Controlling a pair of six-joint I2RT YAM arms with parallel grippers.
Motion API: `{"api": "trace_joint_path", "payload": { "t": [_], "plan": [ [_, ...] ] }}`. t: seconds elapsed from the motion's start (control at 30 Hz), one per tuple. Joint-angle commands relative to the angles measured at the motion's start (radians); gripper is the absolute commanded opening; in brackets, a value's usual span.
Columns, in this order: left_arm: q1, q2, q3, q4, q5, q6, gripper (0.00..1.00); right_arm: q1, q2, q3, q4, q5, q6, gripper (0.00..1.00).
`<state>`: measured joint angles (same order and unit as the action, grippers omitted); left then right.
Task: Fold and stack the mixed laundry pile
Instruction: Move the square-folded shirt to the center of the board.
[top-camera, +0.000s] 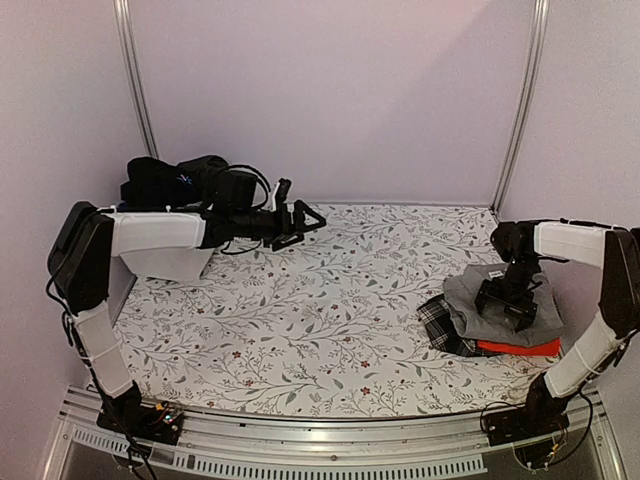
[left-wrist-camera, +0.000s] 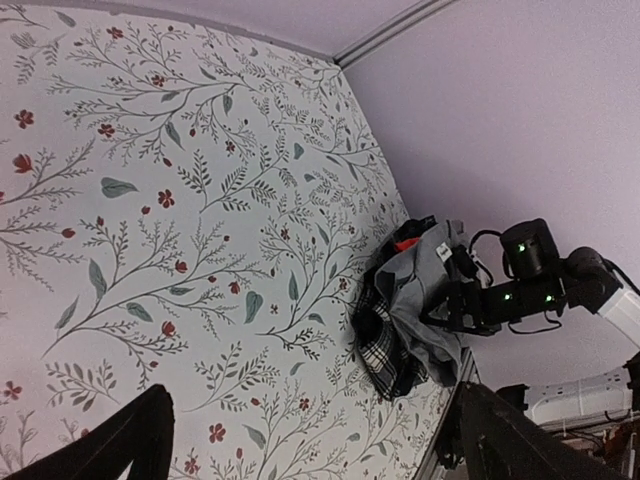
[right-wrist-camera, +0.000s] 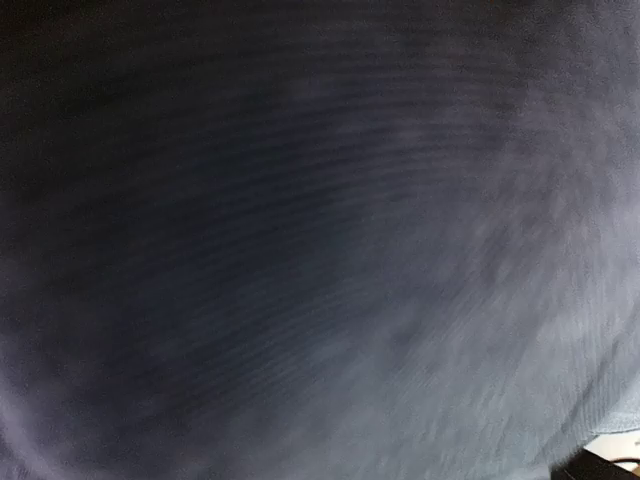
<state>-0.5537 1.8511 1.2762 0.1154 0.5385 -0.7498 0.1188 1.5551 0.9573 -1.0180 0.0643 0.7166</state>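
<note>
A dark heap of the mixed laundry pile (top-camera: 172, 178) fills the white tub (top-camera: 170, 262) at the back left. At the right lies a folded stack: a grey garment (top-camera: 465, 297) on top, a red shirt (top-camera: 520, 348) under it, plaid cloth (top-camera: 437, 322) at its left edge. My right gripper (top-camera: 505, 300) points down onto the grey garment with its jaws spread; the right wrist view shows only grey cloth (right-wrist-camera: 400, 330) close up. My left gripper (top-camera: 300, 222) hangs open and holds nothing above the table's back left. In the left wrist view the stack (left-wrist-camera: 410, 300) lies far off.
A floral tablecloth (top-camera: 320, 300) covers the table. Metal posts (top-camera: 135, 80) stand at both back corners against the pale walls. An aluminium rail (top-camera: 320, 445) runs along the near edge between the arm bases.
</note>
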Motion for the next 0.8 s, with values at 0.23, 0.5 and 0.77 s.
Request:
{"api": "trace_joint_path", "payload": {
  "t": [0.23,0.5,0.77],
  "plan": [
    [0.105,-0.165,0.213,-0.399,-0.095,0.327,1.0,0.009,-0.214,0.413,0.001,0.061,-0.062,0.99],
    [0.37,-0.15,0.537,-0.769,-0.208,0.369,1.0,0.01,-0.201,0.575,0.2,-0.112,-0.198,0.99],
    [0.664,-0.212,0.468,-0.772,-0.311,0.287,1.0,0.084,0.006,0.681,0.384,-0.253,-0.352,0.99]
  ]
}}
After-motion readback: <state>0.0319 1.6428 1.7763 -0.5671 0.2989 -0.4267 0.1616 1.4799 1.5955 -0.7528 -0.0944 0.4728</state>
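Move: The grey square-folded shirt lies directly under the right hand's open, downward fingers, its middle about 1 cm below them. The red shirt's exposed strip shows roughly 11 cm back and 3 cm to the right, and the plaid shirt's exposed corner about 15 cm left and 5 cm back, both some 3 cm lower. For the left hand, the laundry basket is about 33 cm left, level ahead and some 8 cm below; the grey shirt is about 50 cm right, 16 cm back and 16 cm below. The grey shirt is left on the stack as the right hand comes free of it, fingers still open, rising about 27 cm while going forward, then drifting left; its wrist tips up from pointing straight down. The left hand, also open, sweeps some 32 cm left and rises, with a lesser push forward, up over the laundry basket, turning counter-clockwise. ##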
